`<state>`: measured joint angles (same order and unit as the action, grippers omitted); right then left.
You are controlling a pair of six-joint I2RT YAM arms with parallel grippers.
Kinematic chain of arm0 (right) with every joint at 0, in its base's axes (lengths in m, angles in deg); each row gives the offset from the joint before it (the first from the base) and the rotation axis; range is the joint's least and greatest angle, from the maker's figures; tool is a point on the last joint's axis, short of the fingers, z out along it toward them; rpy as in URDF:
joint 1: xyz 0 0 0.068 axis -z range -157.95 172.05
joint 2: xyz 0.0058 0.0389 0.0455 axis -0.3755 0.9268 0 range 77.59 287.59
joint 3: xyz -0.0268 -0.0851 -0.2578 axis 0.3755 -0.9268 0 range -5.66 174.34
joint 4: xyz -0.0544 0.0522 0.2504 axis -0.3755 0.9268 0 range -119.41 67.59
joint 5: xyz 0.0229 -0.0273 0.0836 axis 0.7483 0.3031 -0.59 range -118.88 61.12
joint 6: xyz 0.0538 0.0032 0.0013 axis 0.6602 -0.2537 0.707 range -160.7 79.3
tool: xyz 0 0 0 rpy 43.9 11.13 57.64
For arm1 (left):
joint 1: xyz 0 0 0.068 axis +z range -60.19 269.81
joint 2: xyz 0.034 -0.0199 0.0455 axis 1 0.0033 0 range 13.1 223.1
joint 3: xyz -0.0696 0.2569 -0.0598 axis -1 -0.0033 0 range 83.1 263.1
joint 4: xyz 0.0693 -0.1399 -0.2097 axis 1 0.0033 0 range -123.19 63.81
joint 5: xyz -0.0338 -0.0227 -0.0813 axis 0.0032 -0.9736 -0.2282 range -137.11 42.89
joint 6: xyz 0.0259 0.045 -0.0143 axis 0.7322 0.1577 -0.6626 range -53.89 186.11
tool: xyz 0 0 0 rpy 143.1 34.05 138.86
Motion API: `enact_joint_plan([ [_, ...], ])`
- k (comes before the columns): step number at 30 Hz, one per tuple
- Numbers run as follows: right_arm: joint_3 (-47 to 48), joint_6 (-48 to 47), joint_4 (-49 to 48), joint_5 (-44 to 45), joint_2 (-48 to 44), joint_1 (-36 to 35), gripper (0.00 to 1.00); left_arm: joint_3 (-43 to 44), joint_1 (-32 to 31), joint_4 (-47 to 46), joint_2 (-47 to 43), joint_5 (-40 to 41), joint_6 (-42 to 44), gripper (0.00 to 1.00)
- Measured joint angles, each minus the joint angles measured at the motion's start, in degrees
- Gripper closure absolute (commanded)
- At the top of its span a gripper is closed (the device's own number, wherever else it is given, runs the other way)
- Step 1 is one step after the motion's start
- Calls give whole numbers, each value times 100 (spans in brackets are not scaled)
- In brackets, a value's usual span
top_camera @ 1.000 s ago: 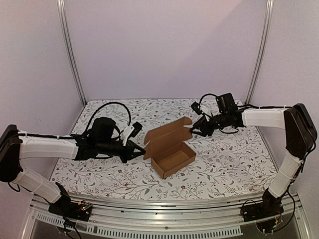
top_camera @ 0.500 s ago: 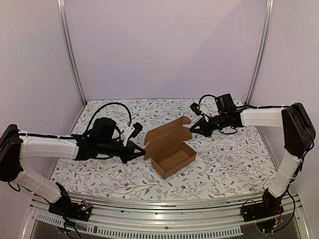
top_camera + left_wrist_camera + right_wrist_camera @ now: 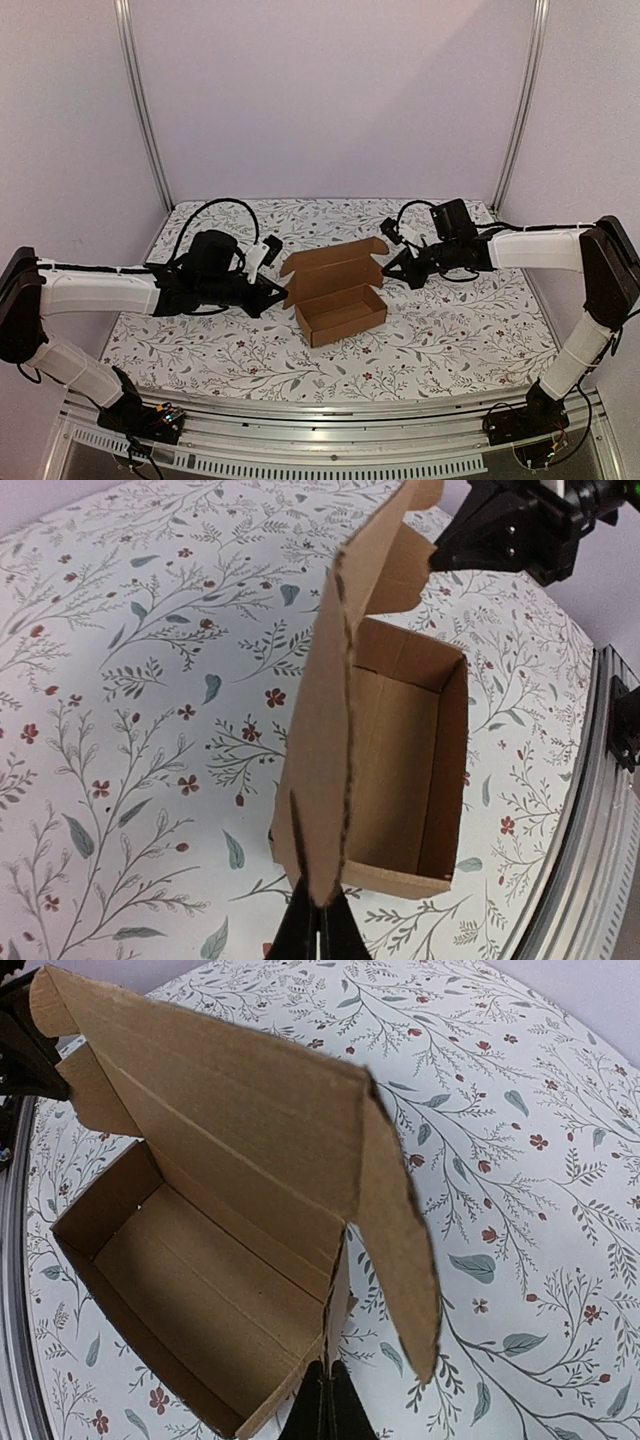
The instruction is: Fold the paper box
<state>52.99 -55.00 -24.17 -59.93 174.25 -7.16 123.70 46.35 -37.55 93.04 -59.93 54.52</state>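
The paper box (image 3: 340,308) is a small brown cardboard mailer, an open tray with its lid (image 3: 330,262) standing up at the far side, in the middle of the table. My left gripper (image 3: 282,291) is at its left end, shut on the tip of the lid's side flap (image 3: 325,780). My right gripper (image 3: 390,271) is at the right end, shut on the lid's right side flap. Another lid flap (image 3: 400,1240) hangs loose beside it. The tray's inside (image 3: 190,1290) holds nothing. Each wrist view shows the other gripper at the box's far end.
The table (image 3: 460,330) has a floral cloth. A metal rail (image 3: 330,420) runs along the near edge and also shows in the left wrist view (image 3: 600,780). Two upright frame posts (image 3: 145,110) stand at the back corners against pale walls.
The box has turned so its long side lies nearly parallel to the front edge. Both grippers swung with it, the left moving farther back and the right nearer.
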Motion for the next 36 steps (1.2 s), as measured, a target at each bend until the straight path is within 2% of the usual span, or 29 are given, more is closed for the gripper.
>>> enact_joint_plan([
  [11,-1038,802,-555,2146,-1158,-1292,100,131,-308,262,2,975,-684,100],
  [21,-1453,1561,-962,3882,-1508,-2238,100,553,-887,501,308,1843,-933,100],
  [28,-1674,1919,-1086,4677,-1508,-2621,100,645,-1285,669,529,2540,-1110,100],
  [36,-1860,2166,-1200,5160,-1508,-2796,100,726,-1744,651,769,3189,-1318,100],
])
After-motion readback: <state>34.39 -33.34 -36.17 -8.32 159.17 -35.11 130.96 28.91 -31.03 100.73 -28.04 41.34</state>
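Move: Each hand already pinches a side flap of the paper box. The box's tray lies about 11 cm to the left hand's right, 1 cm back and 7 cm lower; the raised lid is some 10 cm right, 4 cm ahead and 3 cm higher. From the right hand, the tray is about 9 cm left, 6 cm back and 7 cm below, with the lid 10 cm left, level fore and aft and 3 cm higher. Keeping both flaps pinched, the right hand draws back about 8 cm while the left eases 3 cm right. ##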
